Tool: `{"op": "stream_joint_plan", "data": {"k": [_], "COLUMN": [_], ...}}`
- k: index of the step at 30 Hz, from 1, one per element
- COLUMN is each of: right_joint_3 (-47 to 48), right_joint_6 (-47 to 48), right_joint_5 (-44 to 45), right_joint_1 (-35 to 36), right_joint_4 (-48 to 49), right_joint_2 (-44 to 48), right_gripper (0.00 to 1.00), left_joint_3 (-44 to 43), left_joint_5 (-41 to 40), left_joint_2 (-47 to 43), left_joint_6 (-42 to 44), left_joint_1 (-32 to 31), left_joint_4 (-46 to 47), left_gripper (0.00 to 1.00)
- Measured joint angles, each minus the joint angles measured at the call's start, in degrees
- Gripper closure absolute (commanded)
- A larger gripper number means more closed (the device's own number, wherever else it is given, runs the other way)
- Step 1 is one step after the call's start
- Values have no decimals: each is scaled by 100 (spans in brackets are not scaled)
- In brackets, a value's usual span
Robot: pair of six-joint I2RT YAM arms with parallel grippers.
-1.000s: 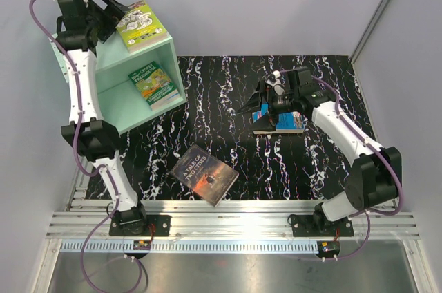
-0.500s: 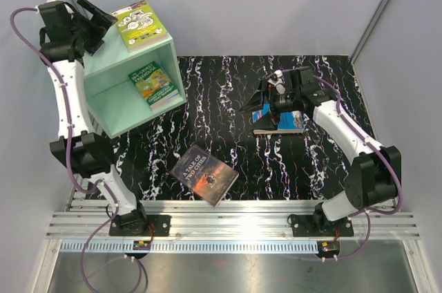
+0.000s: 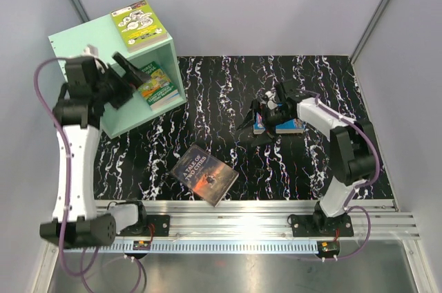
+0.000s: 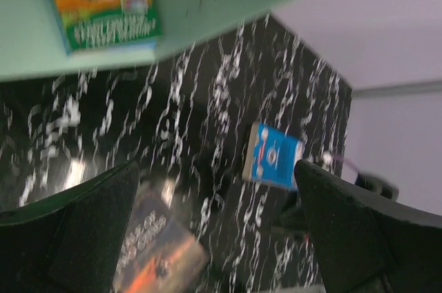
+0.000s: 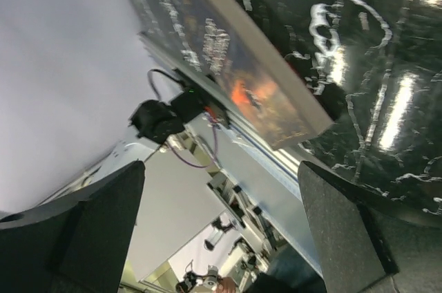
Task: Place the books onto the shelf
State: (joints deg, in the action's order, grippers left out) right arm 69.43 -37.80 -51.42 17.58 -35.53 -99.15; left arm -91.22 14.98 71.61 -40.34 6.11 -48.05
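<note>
The mint-green shelf (image 3: 83, 37) stands at the back left, its open face turned to the table. A lime-green book (image 3: 141, 25) lies on its top and a green book (image 3: 159, 86) lies inside. My left gripper (image 3: 135, 75) hangs open and empty just in front of that opening. A dark book (image 3: 205, 174) lies flat near the front rail. A blue book (image 3: 290, 127) lies at mid right, partly under my right wrist; the right gripper (image 3: 252, 121) is open beside its left edge. The left wrist view shows the green book (image 4: 103, 3), blue book (image 4: 274, 155) and dark book (image 4: 155, 251).
The black marbled tabletop (image 3: 221, 92) runs from the shelf to the right wall. An aluminium rail (image 3: 235, 220) carrying both arm bases crosses the near edge. Grey walls close the back and sides. The right wrist view looks past the dark book (image 5: 255, 79) toward the rail.
My left arm has swung down from over the shelf's top to the front of its open face. My right arm has folded lower over the blue book. No book has moved.
</note>
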Motion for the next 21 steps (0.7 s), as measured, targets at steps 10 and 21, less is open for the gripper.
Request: {"op": "stream_joint_plan", "data": {"k": [10, 21], "right_joint_3": [9, 0], "right_joint_6": [551, 815], "right_joint_5": [472, 734], "right_joint_1": [992, 1338], "right_joint_4": [-256, -85], "right_joint_2": [-691, -1530], "right_gripper": [1, 2], "left_joint_3": [3432, 6592], "left_joint_5": [-70, 608], "left_joint_2": [-2697, -4247], "left_joint_6": [-223, -796], "left_joint_1": [-507, -798], "left_joint_4": [-769, -903], "left_gripper": [1, 1]}}
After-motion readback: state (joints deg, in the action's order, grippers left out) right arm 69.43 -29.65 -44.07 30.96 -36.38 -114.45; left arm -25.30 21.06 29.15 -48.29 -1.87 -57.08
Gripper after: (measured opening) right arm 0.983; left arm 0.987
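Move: A Tale of Two Cities lies flat on the table, about 21 cm back and 19 cm right of the left hand, some 35 cm below it. From that hand the green book in the shelf is some 7 cm ahead, 2 cm right and 26 cm down; the yellow book on the shelf's top is about 20 cm straight ahead. From the right hand, A Tale of Two Cities is 14 cm back, 16 cm left and 13 cm below, the blue book 5 cm ahead and 10 cm right. Down and back in one fast sweep, with a slight drift right, the left hand leaves the shelf and drops about 30 cm to the near-left end of A Tale of Two Cities, its fingers tipping steeply down by some 35 degrees. Meanwhile the right hand sinks about 11 cm, also easing back and left towards the book's right end, turning a little counter-clockwise and dipping its fingers. Both grippers stay wide open. ##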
